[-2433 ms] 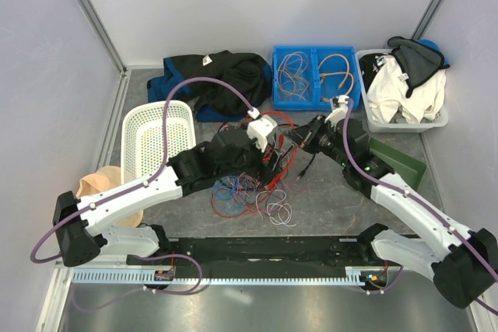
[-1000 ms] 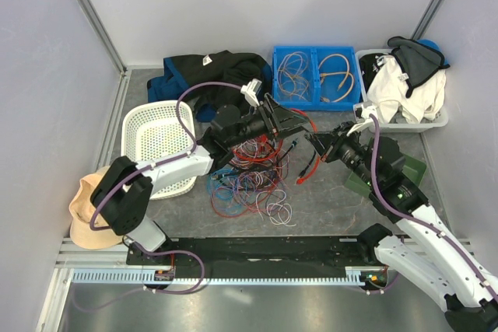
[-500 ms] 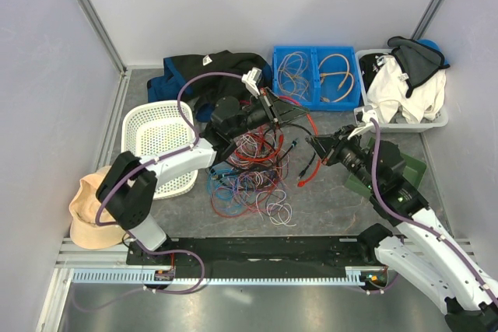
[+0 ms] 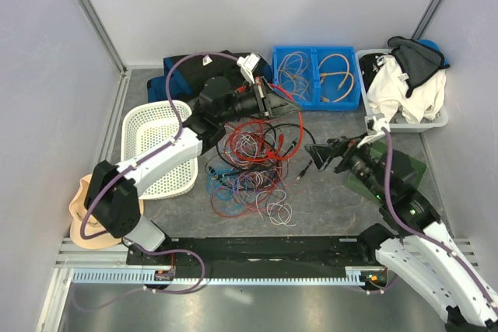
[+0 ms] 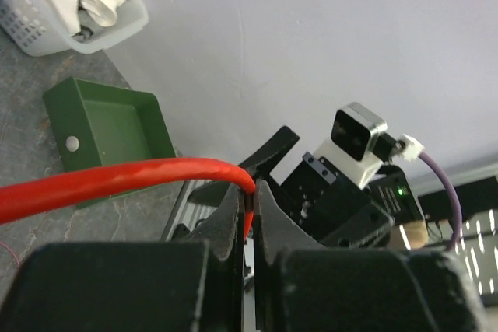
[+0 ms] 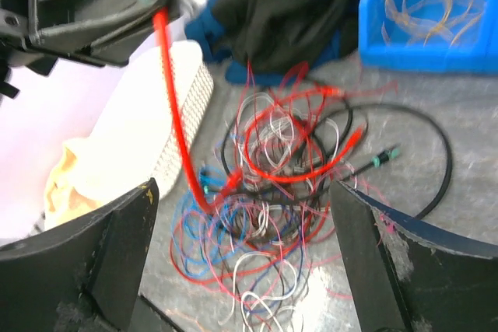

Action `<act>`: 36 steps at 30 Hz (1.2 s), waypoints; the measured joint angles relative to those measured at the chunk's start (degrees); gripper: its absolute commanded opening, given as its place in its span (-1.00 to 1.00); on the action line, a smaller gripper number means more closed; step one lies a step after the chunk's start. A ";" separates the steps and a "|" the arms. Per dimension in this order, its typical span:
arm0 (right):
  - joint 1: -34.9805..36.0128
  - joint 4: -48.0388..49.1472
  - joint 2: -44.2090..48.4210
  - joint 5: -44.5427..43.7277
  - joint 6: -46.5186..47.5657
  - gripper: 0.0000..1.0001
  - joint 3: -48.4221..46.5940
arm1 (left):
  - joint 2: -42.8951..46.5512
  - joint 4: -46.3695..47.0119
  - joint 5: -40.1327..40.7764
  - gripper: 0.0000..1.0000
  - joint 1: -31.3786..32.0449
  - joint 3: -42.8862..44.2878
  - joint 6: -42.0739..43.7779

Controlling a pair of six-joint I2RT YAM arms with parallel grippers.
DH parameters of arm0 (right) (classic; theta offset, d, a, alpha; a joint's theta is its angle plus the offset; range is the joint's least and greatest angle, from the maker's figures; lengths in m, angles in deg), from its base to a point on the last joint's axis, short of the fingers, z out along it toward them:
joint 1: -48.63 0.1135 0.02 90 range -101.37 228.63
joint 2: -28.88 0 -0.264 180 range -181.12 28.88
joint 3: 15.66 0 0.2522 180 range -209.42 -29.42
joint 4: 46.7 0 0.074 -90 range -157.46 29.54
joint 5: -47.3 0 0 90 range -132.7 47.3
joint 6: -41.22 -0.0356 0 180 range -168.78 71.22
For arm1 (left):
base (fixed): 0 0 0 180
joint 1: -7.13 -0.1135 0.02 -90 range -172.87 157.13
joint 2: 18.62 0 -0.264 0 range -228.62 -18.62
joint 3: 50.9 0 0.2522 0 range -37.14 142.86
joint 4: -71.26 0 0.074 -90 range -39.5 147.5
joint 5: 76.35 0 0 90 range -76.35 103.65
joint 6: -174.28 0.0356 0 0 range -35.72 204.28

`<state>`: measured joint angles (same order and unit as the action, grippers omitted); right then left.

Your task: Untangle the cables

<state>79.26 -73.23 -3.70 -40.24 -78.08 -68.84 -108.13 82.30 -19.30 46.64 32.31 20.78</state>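
The cables [image 4: 253,165] lie in a loose tangle of red, blue, white and black wires on the table's middle. My left gripper [image 4: 268,103] is raised behind the tangle, shut on a thick red cable [image 5: 117,180] pinched at its fingertips [image 5: 250,192]. That red cable [image 6: 175,114] hangs from the left gripper with its end free above the pile [image 6: 272,184]. To the right of the tangle my right gripper [image 4: 319,155] stands wide open, its jaws [image 6: 249,246] far apart with nothing between them, above the wires.
A white basket [image 4: 156,145] stands left of the tangle, dark clothes [image 4: 210,75] behind it. A blue bin [image 4: 315,75] holding wires and a white bin of clothes [image 4: 405,95] are at the back right. A green tray [image 4: 405,165] sits under the right arm.
The left gripper shut on the red cable and drew it up and back. The right gripper opened, let go of its wire and pulled away to the right.
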 measured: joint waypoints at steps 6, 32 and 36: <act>0.00 -1.53 9.53 -3.28 0.04 0.96 -1.25 | 6.19 -6.16 -6.21 -0.97 -0.50 1.38 6.47; 0.00 0.24 13.31 -4.76 -4.17 0.93 12.04 | 6.67 -74.29 41.13 -0.79 -31.12 10.80 39.21; 0.00 0.46 13.38 -4.39 -4.44 0.93 12.79 | 1.33 -74.49 41.03 0.29 -32.68 10.08 39.15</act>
<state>79.26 -72.77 9.68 -44.63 -82.51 -56.05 -106.80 7.81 21.73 13.96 42.39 59.92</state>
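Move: The left hand grips the red cable high up. The white basket it is bound for lies about 41 cm to its left, 6 cm ahead and 30 cm below. The cable pile is some 13 cm left, 1 cm ahead and 33 cm below; the dark jacket lies roughly 22 cm left and 28 cm ahead, 30 cm down. From the open right hand, the basket is about 48 cm left, 11 cm ahead and 24 cm below. Still pinching the red cable, the left hand lifts it about 7 cm while easing back, then sweeps some 36 cm left to the white basket, going forward and dropping about 25 cm from its peak. The fingers turn from pointing right to down and forward, parting at the end. The empty right hand stays open, bobs up, then sinks. ##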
